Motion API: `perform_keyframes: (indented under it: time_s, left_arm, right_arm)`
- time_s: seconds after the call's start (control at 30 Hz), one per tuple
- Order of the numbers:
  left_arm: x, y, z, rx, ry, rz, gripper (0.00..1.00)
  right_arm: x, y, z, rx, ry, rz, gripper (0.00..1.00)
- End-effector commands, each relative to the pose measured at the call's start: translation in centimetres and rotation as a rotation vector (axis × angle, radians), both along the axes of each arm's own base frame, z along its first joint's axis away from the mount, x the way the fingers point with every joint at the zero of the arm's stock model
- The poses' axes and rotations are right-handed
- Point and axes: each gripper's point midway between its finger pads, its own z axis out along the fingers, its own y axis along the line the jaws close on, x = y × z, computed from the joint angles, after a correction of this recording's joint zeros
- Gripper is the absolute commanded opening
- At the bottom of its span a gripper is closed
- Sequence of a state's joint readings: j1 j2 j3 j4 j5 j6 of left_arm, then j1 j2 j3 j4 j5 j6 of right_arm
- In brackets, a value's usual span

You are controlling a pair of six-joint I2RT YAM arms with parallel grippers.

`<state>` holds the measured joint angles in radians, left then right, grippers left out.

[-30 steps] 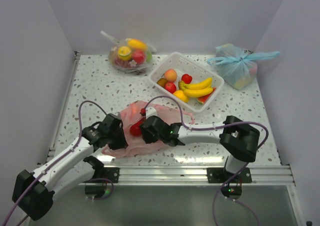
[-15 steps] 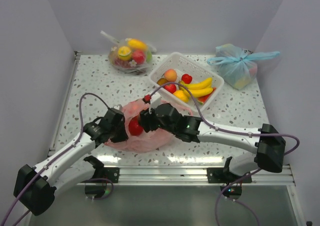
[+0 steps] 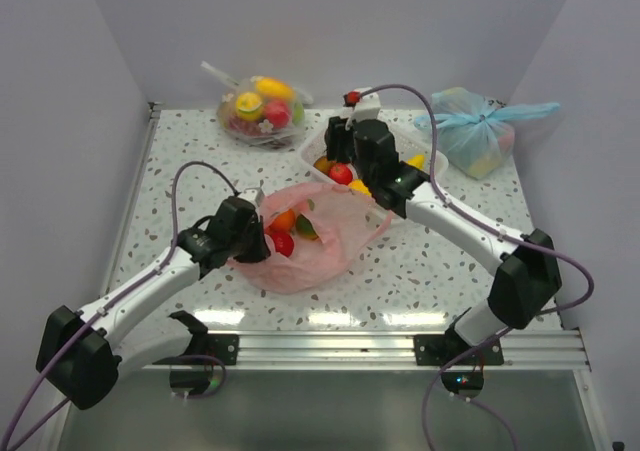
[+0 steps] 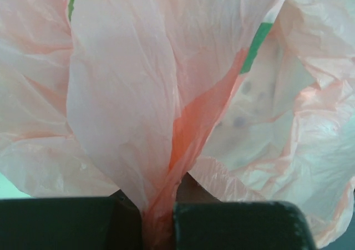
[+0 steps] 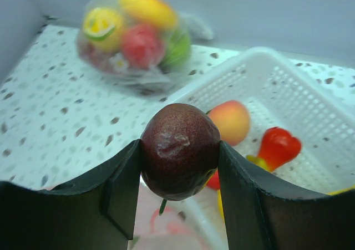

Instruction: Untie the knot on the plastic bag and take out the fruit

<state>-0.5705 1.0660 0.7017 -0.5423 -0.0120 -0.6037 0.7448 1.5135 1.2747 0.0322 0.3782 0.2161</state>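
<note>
The pink plastic bag (image 3: 318, 256) lies open at the table's middle, and its knot does not show. Inside it I see fruit: an orange (image 3: 285, 219), a red piece (image 3: 283, 243) and a green-edged piece (image 3: 307, 228). My left gripper (image 3: 256, 241) is shut on the bag's left rim; the left wrist view shows pink film (image 4: 138, 95) pinched between the fingers of the left gripper (image 4: 158, 208). My right gripper (image 3: 338, 149) hangs over the white basket's left end. In the right wrist view the right gripper (image 5: 180, 158) is shut on a dark red round fruit (image 5: 177, 142).
The white basket (image 3: 422, 145) at the back holds a peach (image 5: 230, 121), a red piece (image 5: 277, 147) and bananas. A clear bag of fruit (image 3: 258, 111) sits back left. A light blue tied bag (image 3: 475, 131) sits back right. Grey walls close three sides.
The right arm has come up out of the pink bag and swung back over the basket with the dark fruit. The left gripper has shut on the bag's rim and pulled it up.
</note>
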Motion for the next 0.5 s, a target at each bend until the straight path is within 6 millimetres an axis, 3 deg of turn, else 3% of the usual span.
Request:
perform_keyframes:
  time_s: [0.0,0.03,0.07,0.1,0.13,0.17,0.2,0.3,0.4,0.47]
  left_arm:
    - [-1.2,-0.9,0.2,-0.071,-0.017,-0.075,0.01]
    - [-1.8,-1.0,0.0,-0.087,0.001,-0.075,0.01]
    - [-2.2,-1.0,0.2,-0.104,-0.004,-0.078,0.01]
    - [-2.7,-0.9,-0.5,-0.107,0.013,-0.079,0.01]
    - [-3.0,-0.9,-0.5,-0.122,0.021,-0.075,0.02]
    - [-3.3,-0.9,-0.4,-0.131,0.018,-0.073,0.03]
    - [-3.6,-0.8,-0.7,-0.135,0.025,-0.072,0.03]
    - [-4.0,-0.8,-0.7,-0.148,0.036,-0.07,0.03]
    - [-4.3,-0.8,-0.9,-0.157,0.041,-0.069,0.04]
    - [-4.5,-0.8,-0.8,-0.162,0.041,-0.069,0.04]
  right_arm:
    - [5.0,-3.6,-0.1,-0.032,-0.006,-0.167,0.02]
    - [6.5,-3.4,-1.1,-0.044,0.015,-0.183,0.06]
    - [7.6,-4.2,-1.3,-0.047,0.019,-0.208,0.17]
    - [8.2,-4.3,-2.4,-0.07,0.049,-0.215,0.24]
    - [8.8,-4.6,-2.3,-0.08,0.06,-0.232,0.31]
    - [9.4,-4.9,-3.7,-0.103,0.086,-0.247,0.39]
    - [9.5,-5.0,-3.8,-0.109,0.091,-0.253,0.58]
    - [9.1,-5.2,-3.5,-0.119,0.094,-0.251,0.88]
    - [8.2,-5.5,-2.0,-0.109,0.083,-0.237,0.98]
    - [6.8,-4.7,-2.2,-0.117,0.101,-0.18,0.99]
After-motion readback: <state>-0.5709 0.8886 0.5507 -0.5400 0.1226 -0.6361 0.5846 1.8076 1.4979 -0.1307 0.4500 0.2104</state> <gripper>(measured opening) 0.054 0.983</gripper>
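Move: The right hand already holds the dark fruit; its spot in the white basket, between peach and red pepper, lies about 12 cm ahead, 6 cm right and 23 cm below. The peach is some 13 cm ahead and 3 cm right, the pepper 10 ahead and 10 right, the red apple 7 ahead and 3 right, all similarly low. From the left hand, the spot is roughly 28 cm ahead, 21 right, 5 below. Right hand swings 10 cm forward, down and right, opening to drop the fruit; left draws its held bag back. ##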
